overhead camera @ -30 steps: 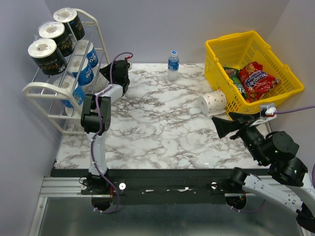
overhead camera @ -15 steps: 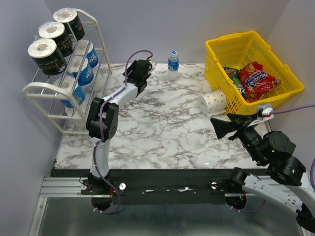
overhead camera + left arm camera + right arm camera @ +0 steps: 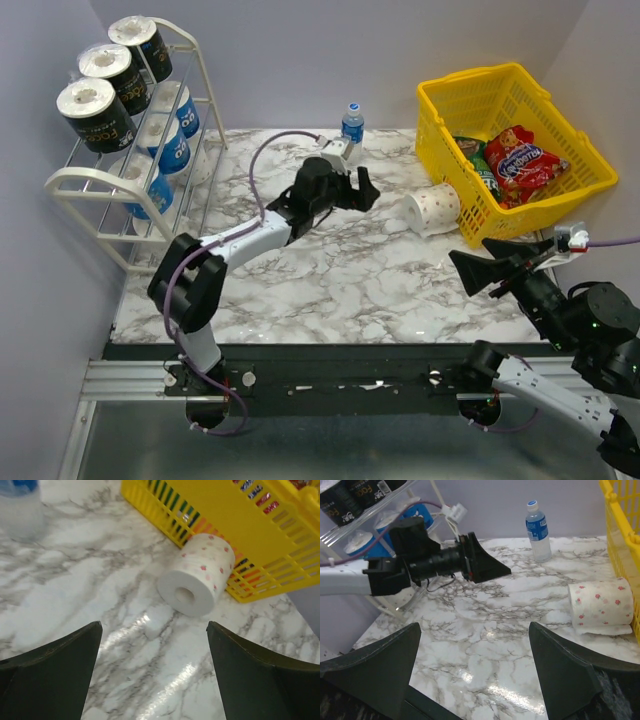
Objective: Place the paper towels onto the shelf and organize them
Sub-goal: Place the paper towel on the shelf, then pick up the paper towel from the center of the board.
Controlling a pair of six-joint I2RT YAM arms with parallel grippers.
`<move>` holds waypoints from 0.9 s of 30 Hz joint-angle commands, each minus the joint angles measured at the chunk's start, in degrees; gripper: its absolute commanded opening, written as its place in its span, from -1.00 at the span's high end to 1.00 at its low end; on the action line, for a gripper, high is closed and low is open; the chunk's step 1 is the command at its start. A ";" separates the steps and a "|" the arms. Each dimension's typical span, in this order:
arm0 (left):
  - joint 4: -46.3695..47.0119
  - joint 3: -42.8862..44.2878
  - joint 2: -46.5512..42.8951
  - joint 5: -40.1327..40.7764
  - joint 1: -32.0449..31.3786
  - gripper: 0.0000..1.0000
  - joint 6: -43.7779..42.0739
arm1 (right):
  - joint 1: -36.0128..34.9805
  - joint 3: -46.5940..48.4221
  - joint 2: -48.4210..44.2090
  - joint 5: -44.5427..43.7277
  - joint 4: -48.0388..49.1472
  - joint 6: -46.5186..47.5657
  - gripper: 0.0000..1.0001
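One white paper towel roll with reddish dots [image 3: 433, 208] [image 3: 197, 575] [image 3: 600, 607] lies on its side on the marble table, against the yellow basket. My left gripper [image 3: 362, 188] [image 3: 154, 625] [image 3: 506, 571] hovers just left of it, open and empty, with the roll ahead of its fingers and apart from them. Further off at the near right, my right gripper [image 3: 470, 250] [image 3: 475, 625] is also open and empty. The white shelf [image 3: 75, 178] stands at the far left. Three black rolls [image 3: 97, 112] sit on its top tier, and blue rolls [image 3: 170, 148] on the tiers below.
The yellow basket [image 3: 440, 100] at the far right holds snack packets [image 3: 520, 160]. A small water bottle [image 3: 351, 125] [image 3: 20, 505] [image 3: 538, 530] stands at the back, just behind my left gripper. Walls close the left, back and right sides.
My left arm has swung from the shelf rightward across the table toward the dotted roll, and its jaws have opened wide. My right arm has shifted slightly right.
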State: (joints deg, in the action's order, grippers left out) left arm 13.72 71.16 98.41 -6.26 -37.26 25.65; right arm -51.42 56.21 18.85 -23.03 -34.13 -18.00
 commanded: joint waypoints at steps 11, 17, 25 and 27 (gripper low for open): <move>28.12 5.03 21.28 -2.18 -9.41 -0.95 17.33 | 0.09 3.03 -2.42 -1.06 -4.98 1.12 -0.95; 23.03 13.92 28.41 -0.42 -9.94 -0.92 17.59 | 0.00 3.47 -2.85 -1.76 -5.42 1.74 -0.95; 20.39 16.38 31.76 1.43 -10.47 -0.90 18.65 | 0.09 2.95 -4.96 -3.16 -5.51 1.74 -0.95; 18.73 16.73 31.49 1.52 -10.82 -0.91 18.91 | 0.00 2.60 -5.40 -3.51 -5.51 1.91 -0.95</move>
State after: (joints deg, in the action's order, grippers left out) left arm 33.76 87.00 129.34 -6.85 -47.03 43.40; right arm -51.42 58.35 14.83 -24.60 -37.93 -17.10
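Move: The white patterned paper towel lies on its side roughly 20 cm to the right of the left gripper, 6 cm farther forward and 13 cm below it. The water bottle stands about 17 cm ahead of this gripper and 3 cm to its left. The yellow basket's middle is some 38 cm to the right and 13 cm ahead. From the right gripper, the same paper towel lies about 27 cm ahead, 3 cm to the right and 28 cm below. Bring the left gripper about 15 cm to the right and 9 cm down towards the near end of the paper towel, dropping mostly at first with a slight dip back, then swinging forward again and easing down. Roll the wrist some 15 degrees, left side down, tip the fingers a little lower, and keep them wide open. Let the open right gripper drift a couple of centimetres to its right. ##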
